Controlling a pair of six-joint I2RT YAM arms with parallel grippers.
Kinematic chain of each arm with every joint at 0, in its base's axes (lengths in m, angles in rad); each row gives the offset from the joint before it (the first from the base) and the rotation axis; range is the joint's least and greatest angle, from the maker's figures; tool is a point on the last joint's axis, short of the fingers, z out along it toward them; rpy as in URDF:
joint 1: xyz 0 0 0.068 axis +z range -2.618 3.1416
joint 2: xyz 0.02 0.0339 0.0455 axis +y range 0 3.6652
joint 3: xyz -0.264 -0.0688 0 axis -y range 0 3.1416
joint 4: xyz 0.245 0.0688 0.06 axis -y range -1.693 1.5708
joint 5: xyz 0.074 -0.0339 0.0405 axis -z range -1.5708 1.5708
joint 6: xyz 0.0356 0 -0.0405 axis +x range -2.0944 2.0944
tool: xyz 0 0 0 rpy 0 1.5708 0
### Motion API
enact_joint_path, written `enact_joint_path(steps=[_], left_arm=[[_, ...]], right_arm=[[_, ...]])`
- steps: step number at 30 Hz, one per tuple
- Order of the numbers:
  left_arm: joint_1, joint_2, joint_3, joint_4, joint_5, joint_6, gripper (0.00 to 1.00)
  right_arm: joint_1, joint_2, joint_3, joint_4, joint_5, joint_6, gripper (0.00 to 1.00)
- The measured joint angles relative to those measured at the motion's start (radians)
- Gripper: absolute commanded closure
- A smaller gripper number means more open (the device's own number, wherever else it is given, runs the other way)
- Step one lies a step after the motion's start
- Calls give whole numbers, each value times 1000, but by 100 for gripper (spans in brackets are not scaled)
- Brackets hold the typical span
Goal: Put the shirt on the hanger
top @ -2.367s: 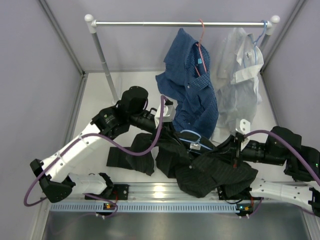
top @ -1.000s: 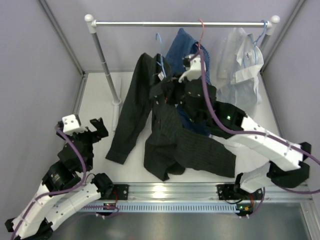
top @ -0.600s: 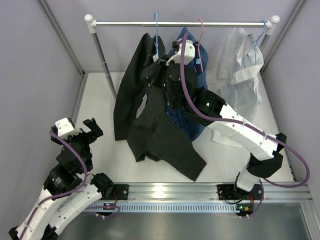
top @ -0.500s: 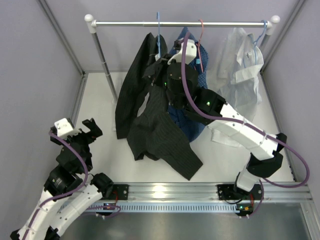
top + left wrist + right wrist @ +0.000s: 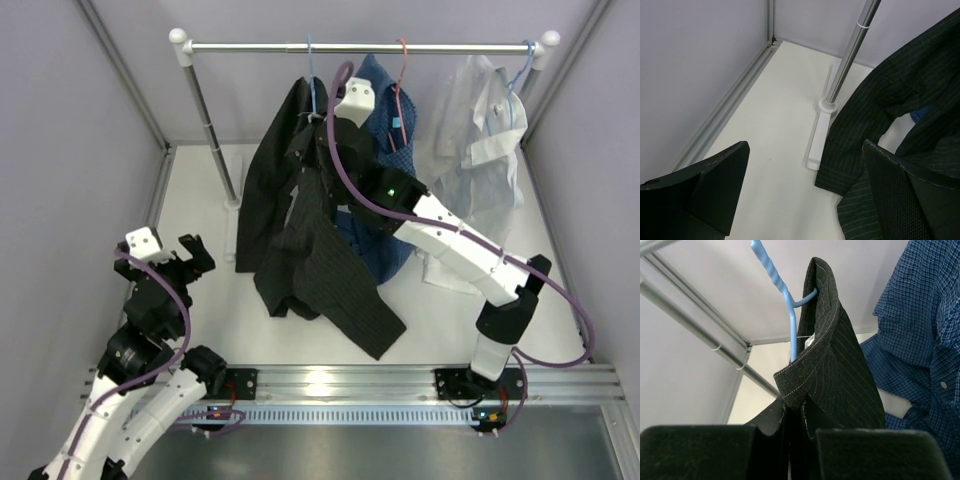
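The black pinstriped shirt hangs on the light-blue wire hanger. The hanger's hook reaches up to the rail. My right gripper is shut on the shirt's collar just below the hanger's twisted neck. The shirt's tail and a sleeve drape down to the table. My left gripper is open and empty, low at the near left. In the left wrist view it sits left of the shirt's hem.
A blue checked shirt on a red hanger and a white shirt hang on the same rail, right of the black one. The rail's left post stands on a white foot. Grey walls close in both sides.
My right arm lifted the shirt on its hanger from the table up to the rail. The left arm let go and drew back to the near left, open.
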State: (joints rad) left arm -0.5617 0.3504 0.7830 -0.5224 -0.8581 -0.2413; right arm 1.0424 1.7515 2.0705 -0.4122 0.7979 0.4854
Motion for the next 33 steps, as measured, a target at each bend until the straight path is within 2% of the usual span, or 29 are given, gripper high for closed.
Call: enact_joint_path(steps=[10,18,28,33], left_arm=[[95,17,-6,5,123,-9,2],[105,39,-8,7,167,-18,2],[109,45,-9,7,185,-19,2],[109,45,-10,7,188,-19,2]], right_arm=[[-53,27,8,19,-60,-72,100],[-58,27,16,40,-93,-73,100],[-120,126,91,90,-157,-31,100],[-125,110,-47,171,-214,-11,100]])
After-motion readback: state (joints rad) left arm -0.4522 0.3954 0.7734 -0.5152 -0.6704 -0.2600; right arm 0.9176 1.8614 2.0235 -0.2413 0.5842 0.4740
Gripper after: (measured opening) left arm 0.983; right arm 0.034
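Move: The right hand, holding the black shirt and light-blue hanger by the collar, has the stretch of rod its hook is going to about 6 cm ahead, 2 cm left and some 12 cm above. The blue checked shirt hangs roughly 5 cm ahead, 12 cm right and 12 cm lower; the left post's middle is about 6 cm ahead, 23 cm left and 15 cm below. From the empty left hand, that rod spot is some 22 cm ahead, 28 cm right and 27 cm up. Forward, then down: the right hand eases the hanger about 2 cm out, lingers there while rising slightly, then carries on to roughly 6 cm forward, bringing the hook to the rod, and sinks about 5 cm while drifting 3 cm left to set the hook over it. The fingers keep their pinch on collar and hanger; the open left hand creeps some 2 cm forward, right and down. ##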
